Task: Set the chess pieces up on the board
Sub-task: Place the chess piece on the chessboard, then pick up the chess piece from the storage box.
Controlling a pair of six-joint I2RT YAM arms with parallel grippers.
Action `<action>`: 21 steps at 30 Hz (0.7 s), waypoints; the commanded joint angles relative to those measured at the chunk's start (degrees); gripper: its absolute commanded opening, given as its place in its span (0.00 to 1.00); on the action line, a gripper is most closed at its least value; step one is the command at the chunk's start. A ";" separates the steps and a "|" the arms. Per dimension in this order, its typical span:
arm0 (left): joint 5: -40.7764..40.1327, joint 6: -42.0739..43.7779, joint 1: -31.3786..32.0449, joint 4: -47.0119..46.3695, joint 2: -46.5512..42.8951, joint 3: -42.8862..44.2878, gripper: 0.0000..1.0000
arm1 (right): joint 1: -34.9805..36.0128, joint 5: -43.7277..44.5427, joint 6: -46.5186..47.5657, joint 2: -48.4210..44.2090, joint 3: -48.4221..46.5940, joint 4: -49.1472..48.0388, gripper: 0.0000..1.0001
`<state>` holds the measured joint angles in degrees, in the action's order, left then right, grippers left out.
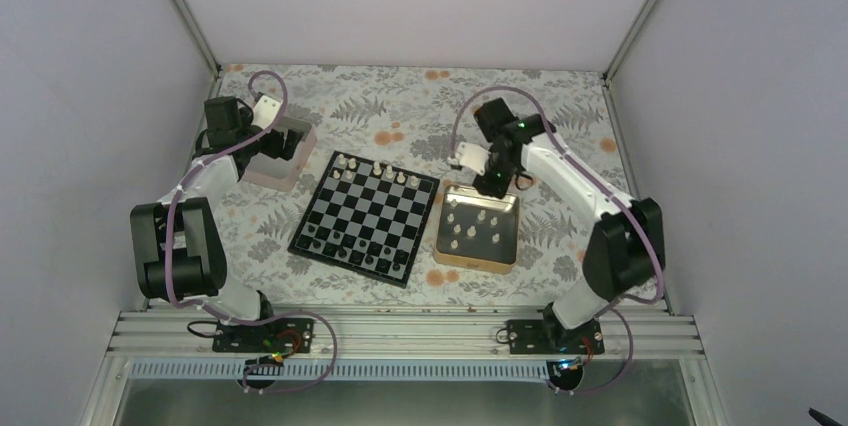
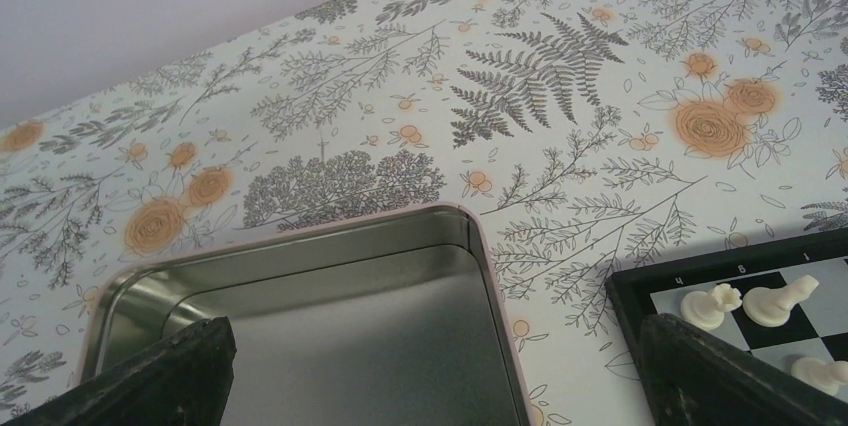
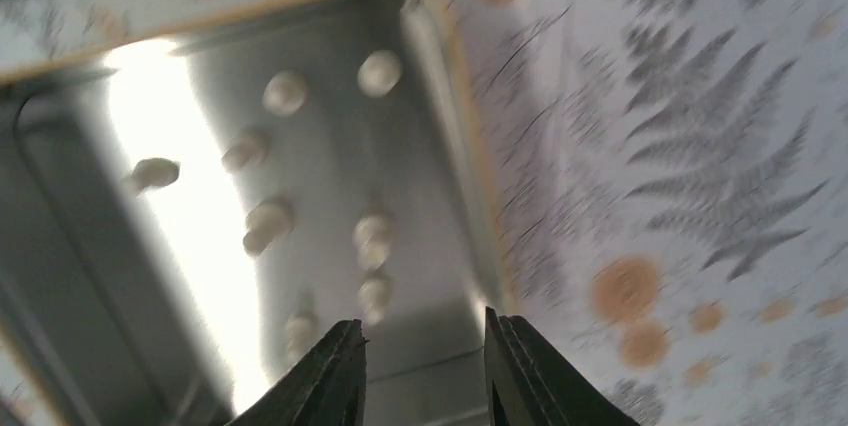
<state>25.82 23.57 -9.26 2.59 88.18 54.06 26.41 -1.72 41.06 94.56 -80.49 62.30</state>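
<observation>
The board (image 1: 365, 208) lies mid-table, with white chess pieces (image 1: 375, 172) along its far rows and dark chessmen on its near rows. More white chess pieces (image 3: 372, 236) lie loose in the gold tin (image 1: 475, 262) to the board's right. My right gripper (image 3: 425, 336) hovers over that tin's far end, open, with nothing between its fingers; this view is blurred. My left gripper (image 2: 440, 376) hangs wide open over the empty pinkish tin (image 2: 470, 236). The board's far left corner (image 2: 640, 291), with white pieces (image 2: 780, 301) on it, shows past the right finger (image 2: 720, 376).
The pinkish tin (image 1: 272, 181) stands just left of the board's far corner and the gold tin (image 3: 450, 66) close to its right side. A floral cloth covers the table. Grey walls enclose the left, right and back; a metal rail runs along the near edge.
</observation>
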 commanded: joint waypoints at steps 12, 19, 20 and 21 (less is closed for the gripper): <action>-2.16 0.06 -0.40 -1.24 -0.11 -0.25 1.00 | -0.40 -2.94 -5.12 -11.21 21.53 -9.42 0.35; -3.10 -0.04 -0.41 -1.23 -0.25 -0.24 1.00 | 0.05 -0.38 -5.60 -10.17 23.78 -15.03 0.35; -3.21 -0.02 -0.39 -1.27 -0.32 -0.27 1.00 | -0.02 0.32 -5.63 -10.07 24.06 -15.90 0.35; -3.22 -0.02 -0.41 -1.33 -0.35 -0.27 1.00 | -0.01 0.92 -5.64 -9.99 24.25 -16.44 0.35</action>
<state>23.03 23.53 -9.26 2.24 88.18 54.06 26.22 -3.11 36.77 83.85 -57.54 51.03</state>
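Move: In the gold-rimmed tray, the white chess piece that the empty right hand goes for stands about 4 cm back, 3 cm to its right and 11 cm below. Its neighbours, at the same depth: the crowned piece some 3 cm back and straight below sideways, the near piece 7 back and 4 right, the large piece 7 back and 2 left. From the left hand that chess piece lies some 50 cm right, 17 back and 12 lower. Sweeping back from the tray's far rim, the right hand drops towards the chess piece beside the crowned one: about 7 cm back and 3 cm right while sinking, then slowing and easing a good centimetre forward again, 5.5 cm lower in all. The fingers, a third open and pointing down, keep their gap and hold nothing. ##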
